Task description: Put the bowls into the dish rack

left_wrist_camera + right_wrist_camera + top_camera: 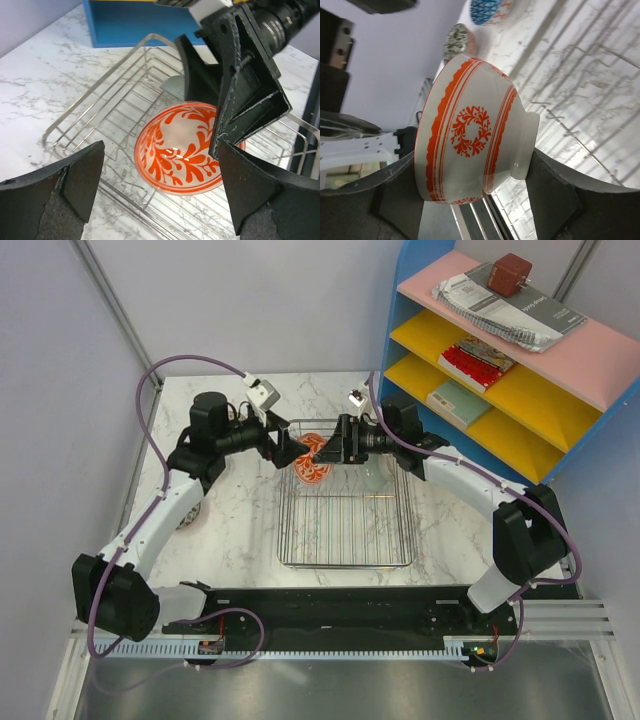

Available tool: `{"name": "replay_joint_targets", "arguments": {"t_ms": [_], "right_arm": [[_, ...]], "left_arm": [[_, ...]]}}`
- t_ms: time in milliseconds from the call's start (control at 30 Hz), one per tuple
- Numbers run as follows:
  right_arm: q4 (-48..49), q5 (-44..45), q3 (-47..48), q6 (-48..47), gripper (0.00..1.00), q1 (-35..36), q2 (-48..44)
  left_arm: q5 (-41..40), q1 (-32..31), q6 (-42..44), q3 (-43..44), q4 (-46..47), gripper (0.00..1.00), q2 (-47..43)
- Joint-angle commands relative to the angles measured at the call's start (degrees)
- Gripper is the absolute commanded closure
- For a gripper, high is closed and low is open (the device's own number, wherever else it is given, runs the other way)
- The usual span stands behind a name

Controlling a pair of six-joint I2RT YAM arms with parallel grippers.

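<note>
The red-orange and white patterned bowl [312, 464] is held on its side over the far end of the silver wire dish rack [345, 540]. My right gripper [335, 447] is shut on it, one finger on the rim and one on the foot [470, 135]. In the left wrist view the bowl's inside [180, 150] faces the camera and the right gripper's fingers [240, 105] clamp its right side. My left gripper [290, 452] is open and empty just left of the bowl [160, 200]. A pale teal-green bowl [378, 478] sits in the rack to the right of it.
A blue patterned bowl [490, 10] and a speckled bowl [457, 42] lie on the marble table left of the rack. One bowl [188, 514] shows partly under the left arm. The blue shelf unit [500, 360] with books stands at the back right.
</note>
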Motion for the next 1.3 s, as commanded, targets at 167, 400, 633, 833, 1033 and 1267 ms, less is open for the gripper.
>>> {"name": "replay_joint_targets", "arguments": {"t_ms": [167,400,633,833,1033,1267], "right_arm": [[-12.96,18.91,7.04,-13.01,1.00,-0.23,-2.00],[-18.23,26.29,12.23,-17.49,1.00,0.91,-1.74],[-22.89,43.08,18.72,-23.38,1.00,6.18,0.27],[-26.32,61.34,23.48,-25.75,1.00,10.74,4.05],[-25.89,74.01,23.31,-28.48,1.00,15.67,5.73],[-24.13,81.40,23.05,-31.90,1.00,21.30,7.57]], "left_arm": [[-10.42,3.82,1.39,5.52,-3.62,0.00,-4.10],[-11.65,4.80,7.11,4.04,-9.25,0.00,-7.79],[-22.44,7.16,10.19,-0.97,-14.61,0.00,-13.33],[-28.27,14.96,9.23,-3.96,-19.18,0.00,-17.81],[-30.90,22.10,7.29,-7.91,-20.42,0.00,-19.66],[-29.94,24.22,7.11,-8.54,-20.68,0.00,-19.84]]}}
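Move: The blue bowl, the middle one of the three left, lies about 30 cm left of the left hand, 14 ahead and 25 below; the grey floral bowl is some 35 left and 2 back, the brown bowl 24 left and 27 ahead. The right hand already holds the orange bowl; the free slots are about 6 cm ahead, 5 right and 15 below, the green bowl 14 right and 6 ahead, the rack's left rail 10 left, level with it. Forward some 7 cm and about 4 to the right, dipping, rising and easing down again, the right hand carries the orange bowl over the rack towards the slots beside the green bowl, rolling nearly 70 degrees until its left-pointing fingers aim forward and down, grip kept. The wide-open left hand backs off upward, then sweeps left towards the blue bowl, turning counter-clockwise and finally sinking. ##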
